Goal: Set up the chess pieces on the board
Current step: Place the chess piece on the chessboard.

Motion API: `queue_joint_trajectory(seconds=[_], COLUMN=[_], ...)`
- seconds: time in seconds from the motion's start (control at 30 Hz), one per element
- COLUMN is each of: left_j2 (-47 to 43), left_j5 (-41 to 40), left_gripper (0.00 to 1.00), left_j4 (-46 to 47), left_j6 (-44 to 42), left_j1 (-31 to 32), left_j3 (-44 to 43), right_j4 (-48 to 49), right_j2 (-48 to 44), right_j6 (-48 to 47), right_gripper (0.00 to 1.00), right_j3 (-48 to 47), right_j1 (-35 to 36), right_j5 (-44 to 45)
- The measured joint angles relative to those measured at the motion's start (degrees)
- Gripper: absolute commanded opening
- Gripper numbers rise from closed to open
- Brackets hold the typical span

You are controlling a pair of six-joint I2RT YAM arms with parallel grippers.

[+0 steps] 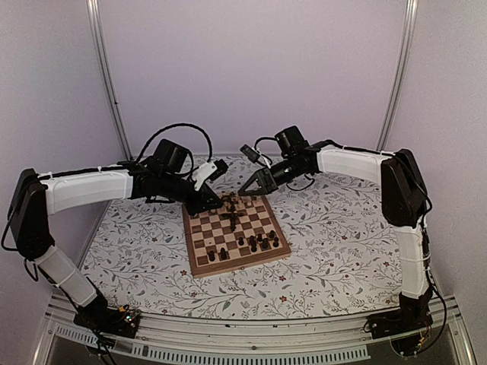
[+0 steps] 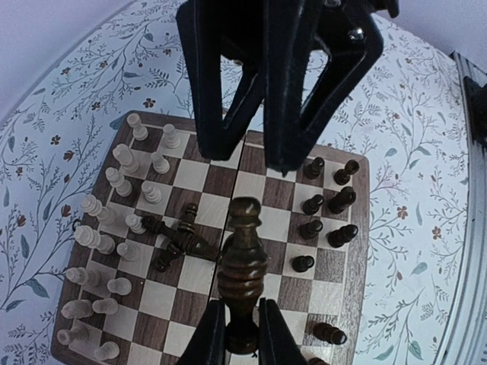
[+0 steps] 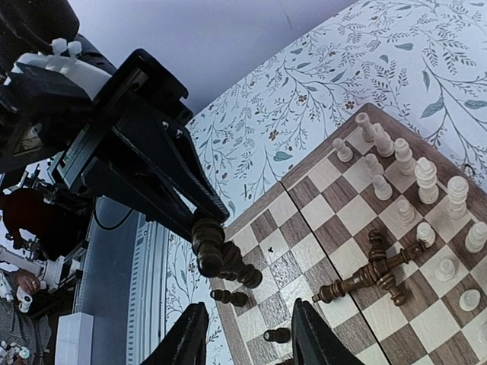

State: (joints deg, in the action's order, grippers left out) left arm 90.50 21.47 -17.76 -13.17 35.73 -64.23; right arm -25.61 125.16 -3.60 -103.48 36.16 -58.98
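Note:
The board [image 1: 236, 264] lies mid-table on the floral cover. My left gripper [image 2: 240, 306] is shut on the base of a dark turned chess piece [image 2: 242, 255], held above the board. This dark piece [image 3: 207, 251] hangs just left of my right gripper [image 3: 249, 308], which stands open and empty. Pale chess pieces [image 2: 114, 228] stand in two rows along one side. Dark chess pieces [image 2: 327, 205] stand along the other. A few dark pieces [image 2: 179, 236] lie toppled together at the board's middle. My two grippers [image 1: 226, 201] [image 1: 245, 192] are close together over the far edge.
The floral table cover [image 1: 342, 243] surrounds the board. The dark pieces by the board's rim stand upright. A metal rail [image 1: 251, 346] runs along the near edge, and two upright posts [image 1: 110, 84] stand at the back.

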Motion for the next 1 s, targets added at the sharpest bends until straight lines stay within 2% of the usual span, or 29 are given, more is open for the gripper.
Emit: queue_joint_trajectory(seconds=[0.23, 0.47, 0.57, 1.0], left_j2=[0.00, 0.00, 0.00, 1.07], left_j5=[1.33, 2.32, 2.51, 0.72], left_gripper=[0.07, 0.07, 0.08, 0.07], left_j4=[0.22, 0.22, 0.33, -1.38], left_j6=[0.55, 0.85, 0.87, 0.96], left_j1=[0.00, 0.00, 0.00, -0.02], left_j3=[0.00, 0.00, 0.00, -0.02], right_j4=[1.27, 2.21, 2.49, 3.15], right_j2=[1.68, 2.64, 2.64, 2.51], right_j6=[3.26, 5.64, 6.27, 4.15], right_gripper=[0.36, 0.12, 0.08, 0.06], right_j3=[-2.43, -2.43, -2.43, -0.37], right_j1=[2.38, 2.89, 2.82, 0.33], right_j5=[-3.45, -4.98, -5.05, -0.39])
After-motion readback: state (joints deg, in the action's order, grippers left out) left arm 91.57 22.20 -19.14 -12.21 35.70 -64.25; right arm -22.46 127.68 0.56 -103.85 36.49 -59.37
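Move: The dark chess piece that the right fingers will close on is held out by the left hand, roughly 2 cm back and 3 cm left of the right hand, about level with it, and some 3 cm right of the left hand. From the right hand, the fallen dark pieces lie about 2 cm ahead, 4 cm left and 13 below; the set-up dark pieces, 7 cm back and 4 cm right, also 13 below. Back and to its left, the right hand slides some 3.5 cm in towards the left hand, then narrows its open fingers and pinches a dark chess piece beside the left fingertips. It holds there briefly, then draws away, forward about 3 cm, also down and to the right. The left hand stays nearly in place, gripping its own dark piece, and eases down a centimetre at the end. ##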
